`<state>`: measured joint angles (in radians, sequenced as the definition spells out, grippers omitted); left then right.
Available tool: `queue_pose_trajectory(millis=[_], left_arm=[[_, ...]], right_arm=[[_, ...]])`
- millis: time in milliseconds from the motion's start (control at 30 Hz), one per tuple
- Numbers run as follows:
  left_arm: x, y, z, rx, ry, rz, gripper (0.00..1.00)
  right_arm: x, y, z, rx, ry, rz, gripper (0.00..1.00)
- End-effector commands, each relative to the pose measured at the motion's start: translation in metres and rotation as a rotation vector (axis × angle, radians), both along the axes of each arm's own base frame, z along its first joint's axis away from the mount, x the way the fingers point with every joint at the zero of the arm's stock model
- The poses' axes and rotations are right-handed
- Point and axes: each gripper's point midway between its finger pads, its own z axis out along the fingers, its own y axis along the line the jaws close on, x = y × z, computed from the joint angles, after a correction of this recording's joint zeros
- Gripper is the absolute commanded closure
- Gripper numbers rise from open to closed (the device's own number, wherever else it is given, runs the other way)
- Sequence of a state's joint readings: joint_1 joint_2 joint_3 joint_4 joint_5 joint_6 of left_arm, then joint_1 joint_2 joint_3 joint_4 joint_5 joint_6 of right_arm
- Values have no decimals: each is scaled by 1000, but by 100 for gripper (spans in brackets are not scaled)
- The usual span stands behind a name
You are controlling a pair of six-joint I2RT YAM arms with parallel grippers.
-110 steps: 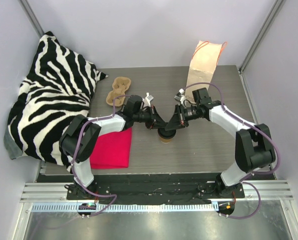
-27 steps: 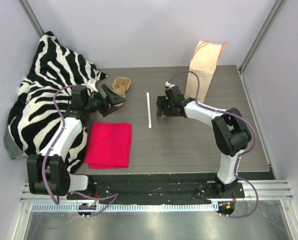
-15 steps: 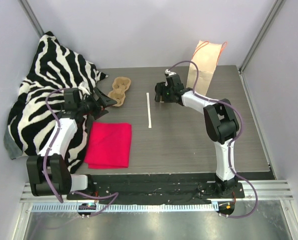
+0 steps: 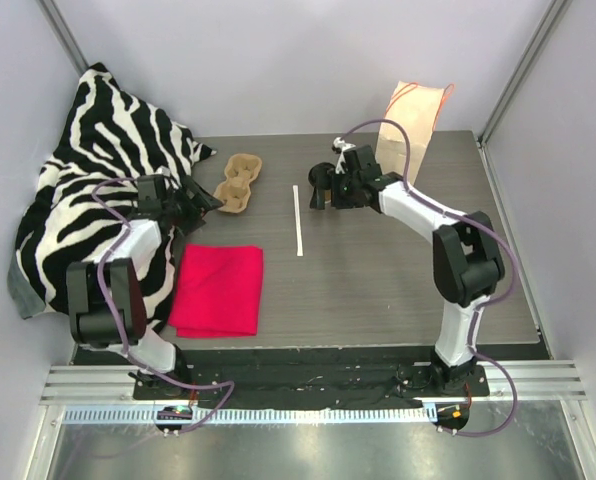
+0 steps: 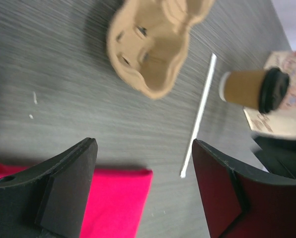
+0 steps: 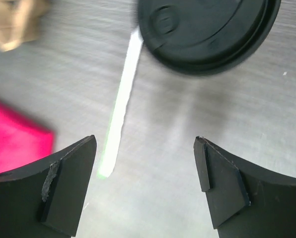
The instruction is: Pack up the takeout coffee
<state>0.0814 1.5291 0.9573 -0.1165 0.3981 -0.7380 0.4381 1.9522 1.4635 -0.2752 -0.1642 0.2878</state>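
The takeout coffee (image 5: 252, 89), a brown paper cup with a black lid (image 6: 207, 29), stands on the table (image 4: 378, 270) at the back, just left of the kraft bag (image 4: 413, 130). My right gripper (image 6: 145, 141) hovers open just short of the cup (image 4: 321, 176), with nothing between its fingers. In the top view the right gripper (image 4: 326, 193) points left beside the cup. My left gripper (image 5: 144, 146) is open and empty over the table just behind the red cloth. It sits near the pillow's edge in the top view (image 4: 206, 200), facing the pulp carrier (image 4: 238, 182).
A white straw (image 4: 298, 220) lies lengthwise mid-table between the arms. A folded red cloth (image 4: 218, 290) lies front left. A zebra-striped pillow (image 4: 108, 180) fills the left side. The kraft bag stands upright against the back wall.
The right gripper swung toward the back of the table, and its jaws widened with the cup standing free ahead of them. The left gripper drew back toward the pillow.
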Motion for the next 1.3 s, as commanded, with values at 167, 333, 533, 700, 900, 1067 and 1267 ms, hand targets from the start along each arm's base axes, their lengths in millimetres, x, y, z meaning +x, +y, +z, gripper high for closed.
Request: queue_pose_trajectory(millis=[167,333,533,700,900,1067,1267], left_arm=[[65,0,-10,128,-72,50,23],[85,-11,-30,224,-58,45,28],[103,-15,-49,272,-20,46,34],[108,-8,-60,301,38,77,39],[113,-16,-68,262,61,58,67],[93,-31,-34,75,116,76,100],[61,-26,71,-84,-62,105,100]], right_arm=[[-54,-4,102,104,-76,92,12],[-67,-12,130,100,-132,119,11],[-67,-15,148,83,-173,131,11],[-65,-13,166,87,-211,149,11],[-60,-13,172,90,-227,146,11],[-52,-10,192,100,-275,147,8],[-41,19,228,304,-298,142,8]])
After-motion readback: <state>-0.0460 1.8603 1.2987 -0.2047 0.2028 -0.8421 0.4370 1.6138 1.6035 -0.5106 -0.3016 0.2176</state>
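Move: Out in front of the left hand, about 14 cm ahead and 7 cm to its right, lies the cup carrier, some 9 cm lower. The coffee cup stands roughly 25 cm right of the carrier, and the straw's middle lies 18 cm right of and 11 cm nearer than the carrier's. From the right hand the coffee cup is about 5 cm ahead and 4 cm lower, with the paper bag standing some 21 cm right of the cup. Reaching forward about 10 cm while sinking 7 cm and rolling its left side up a little, the left hand goes down to the near left edge of the cup carrier, shuts its open fingers to pinch the thin rim, then lifts about 3.5 cm, drawing slightly back. Meanwhile the open right hand rises some 17 cm and backs off from the coffee cup, its fingers tipping up. ##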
